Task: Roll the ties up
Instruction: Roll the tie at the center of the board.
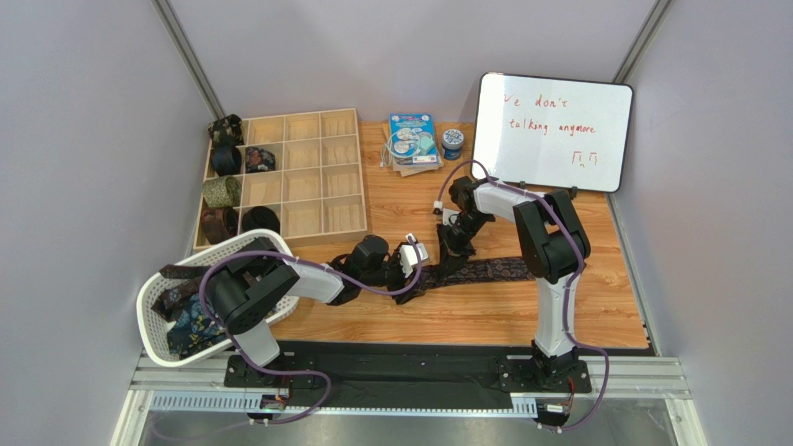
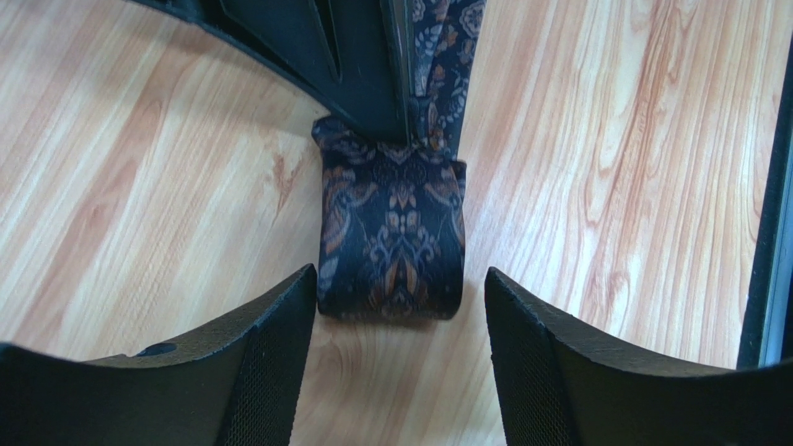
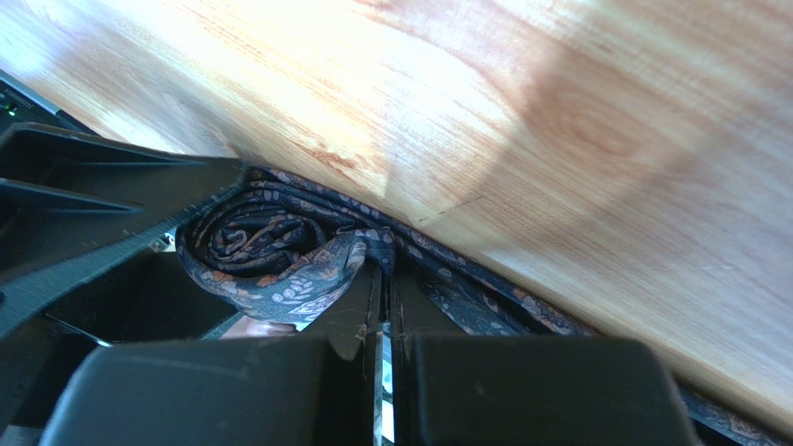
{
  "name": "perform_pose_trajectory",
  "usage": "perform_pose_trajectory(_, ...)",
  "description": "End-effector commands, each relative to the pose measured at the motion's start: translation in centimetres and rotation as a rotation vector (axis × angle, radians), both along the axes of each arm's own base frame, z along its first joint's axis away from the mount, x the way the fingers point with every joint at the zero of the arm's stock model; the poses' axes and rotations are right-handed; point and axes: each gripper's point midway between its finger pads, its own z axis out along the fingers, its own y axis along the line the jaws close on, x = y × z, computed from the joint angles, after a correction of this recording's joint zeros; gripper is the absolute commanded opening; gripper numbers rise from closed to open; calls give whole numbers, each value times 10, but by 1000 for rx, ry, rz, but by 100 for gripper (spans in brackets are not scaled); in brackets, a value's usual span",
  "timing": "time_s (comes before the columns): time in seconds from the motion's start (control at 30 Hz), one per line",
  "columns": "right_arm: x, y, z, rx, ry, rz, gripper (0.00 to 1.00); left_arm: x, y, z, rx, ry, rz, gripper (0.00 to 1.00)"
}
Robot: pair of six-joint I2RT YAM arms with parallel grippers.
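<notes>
A navy tie with an orange paisley pattern lies across the wooden table, its left end wound into a small coil. My left gripper is open, one finger on each side just short of the coil and touching nothing. My right gripper is shut, its tips pinching a fold of the tie right beside the coil. In the left wrist view the right gripper's fingers come down on the tie behind the coil. From above, both grippers meet at the tie's left end.
A wooden compartment box stands at the back left, with rolled ties in its left column. A white mesh basket holding loose ties sits at the near left. A whiteboard and small packets are at the back.
</notes>
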Motion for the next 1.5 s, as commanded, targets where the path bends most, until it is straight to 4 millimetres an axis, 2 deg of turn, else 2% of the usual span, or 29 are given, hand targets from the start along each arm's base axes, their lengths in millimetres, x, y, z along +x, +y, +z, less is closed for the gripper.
perform_pose_trajectory(0.0, 18, -22, -27, -150, -108, 30, 0, -1, -1, 17, -59, -32, -17, 72)
perform_pose_trajectory(0.1, 17, -22, -28, -154, -104, 34, 0, 1, -5, 20, -76, -61, -33, 71)
perform_pose_trajectory(0.33, 15, -19, -31, -149, -89, 37, 0, 10, -22, 47, -147, -134, -74, 56)
perform_pose_trajectory(0.43, 14, -18, -31, -142, -82, 36, 0, 12, -28, 52, -155, -142, -89, 49)
perform_pose_trajectory(0.53, 13, -18, -31, -140, -80, 38, 0, 13, -34, 48, -147, -137, -100, 44)
perform_pose_trajectory(0.6, 11, -17, -32, -132, -72, 39, 0, 13, -36, 42, -138, -127, -101, 42)
perform_pose_trajectory(0.83, 6, -13, -33, -98, -42, 41, 0, 23, -55, 44, -155, -132, -89, 45)
perform_pose_trajectory(1.0, 6, -8, -31, -63, -40, 49, 0, 24, -60, 18, -118, -113, -95, 47)
perform_pose_trajectory(1.23, 1, -4, -31, -29, -15, 50, 0, 24, -51, -18, -35, -104, -80, 46)
perform_pose_trajectory(1.47, 1, -1, -27, 1, -2, 51, 0, 9, -38, -51, 77, -101, -122, 46)
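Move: The roll at the end of the tie lies some 5 cm to the left hand's right and 2 cm ahead, at roughly fingertip height, just past the wide-open fingers. The unrolled strip runs on beyond, its middle about 20 cm to the right and 3 cm ahead, flat on the board. The wooden tray's middle is about 25 cm to the left and 23 cm ahead. From the right hand, which pinches the tie beside the roll, the roll is about 4 cm to the left and 1 cm back. To the right, in a low arch of about 5 cm and some 2–3 cm forward, the left hand rises about 2.5 cm, crosses to the roll and sinks most of that again, its fingers narrowing from wide to about half open so that they end on either side of the roll and touch it. The right hand stays in place, fingers shut, still pinching the tie beside the roll. ##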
